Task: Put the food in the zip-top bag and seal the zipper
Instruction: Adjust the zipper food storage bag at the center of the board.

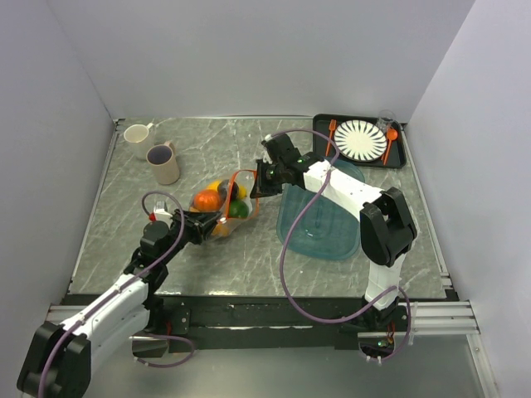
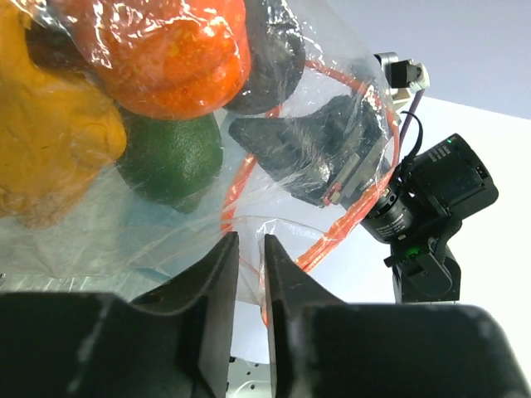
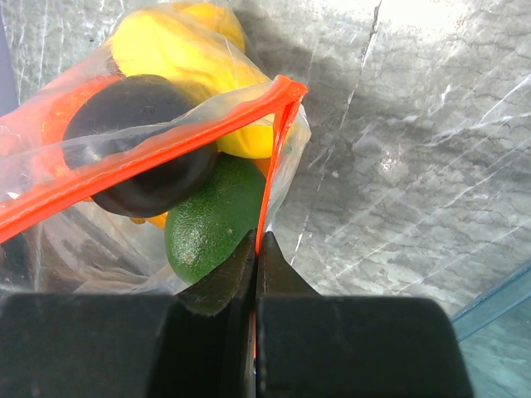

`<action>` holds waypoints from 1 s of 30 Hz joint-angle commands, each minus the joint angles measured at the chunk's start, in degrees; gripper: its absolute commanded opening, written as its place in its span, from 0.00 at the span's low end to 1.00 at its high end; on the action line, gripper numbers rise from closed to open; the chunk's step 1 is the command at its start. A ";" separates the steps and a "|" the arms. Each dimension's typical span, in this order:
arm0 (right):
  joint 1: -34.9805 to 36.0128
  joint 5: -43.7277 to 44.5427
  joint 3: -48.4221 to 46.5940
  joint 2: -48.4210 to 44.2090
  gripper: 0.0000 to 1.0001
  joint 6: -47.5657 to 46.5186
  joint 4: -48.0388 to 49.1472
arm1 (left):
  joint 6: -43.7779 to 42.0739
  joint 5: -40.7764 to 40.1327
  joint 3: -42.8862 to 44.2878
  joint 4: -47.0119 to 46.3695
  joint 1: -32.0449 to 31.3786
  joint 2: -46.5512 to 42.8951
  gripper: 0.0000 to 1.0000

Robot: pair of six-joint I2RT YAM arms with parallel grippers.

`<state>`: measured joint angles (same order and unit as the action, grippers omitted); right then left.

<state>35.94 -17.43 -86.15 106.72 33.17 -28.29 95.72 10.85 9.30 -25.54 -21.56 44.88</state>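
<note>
The clear zip-top bag (image 1: 217,217) lies mid-table holding the food: an orange piece (image 1: 206,200), a yellow one (image 1: 216,186), a green one (image 1: 238,209) and a dark one (image 3: 137,145). Its orange-red zipper (image 3: 149,153) gapes open in a loop. My right gripper (image 3: 256,240) is shut on the zipper strip at the bag's right side, next to the green fruit (image 3: 211,228). At the bag's near edge, my left gripper (image 2: 249,245) has its fingers a narrow gap apart. Clear film and a piece of zipper (image 2: 353,215) sit between them.
A translucent teal tray (image 1: 319,220) lies right of the bag, under the right arm. A black tray (image 1: 398,157) at the back right carries a striped plate (image 1: 361,139) with orange cutlery. Two mugs (image 1: 163,163) (image 1: 138,134) stand at the back left.
</note>
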 commanded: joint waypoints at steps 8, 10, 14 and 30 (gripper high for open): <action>-0.61 0.64 -1.30 -1.78 0.00 -0.83 0.70 | 0.17 1.98 0.89 -5.49 0.03 1.79 0.01; -0.79 2.74 -1.39 -2.04 0.15 -0.30 0.09 | -0.27 2.07 1.07 -4.79 0.03 1.96 0.01; -1.92 5.64 -0.17 -6.15 0.47 1.46 0.60 | -1.24 2.42 1.33 -4.69 0.03 1.96 0.01; 5.62 -5.59 18.38 -21.20 0.48 23.95 17.30 | -12.92 0.31 5.46 0.05 0.03 1.35 0.01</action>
<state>39.27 -17.85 -70.41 86.26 49.08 -18.24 87.42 12.12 12.40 -24.38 -21.56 46.76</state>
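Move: The orange-edged film at the near-left corner of the storage bag's zipper mouth lies about 1 cm ahead of the left fingertips, between the closing fingers; the avocado is some 3 cm ahead of this hand, 5 cm to its right and 8 cm below. The right hand still pinches the mouth's right edge; from it the near-left corner is roughly 6 cm back and 10 cm left, the avocado 4 cm back, 5 cm left and 6 cm down, and the teal bin 7 cm back, 18 cm right and 10 cm below. The left fingers finish shutting on the bag's near-left corner and keep that pinch almost in place, the hand rolling a little at the end, while the right hand first waits and then opens about halfway, letting go of the right edge of the zipper mouth. Drawing off a few centimetres to the right, the right hand rises about 8 cm clear of the rim, then sweeps back some 6 cm and left again above the mouth, its left side tilting up about 15 degrees, fingers still half open. ##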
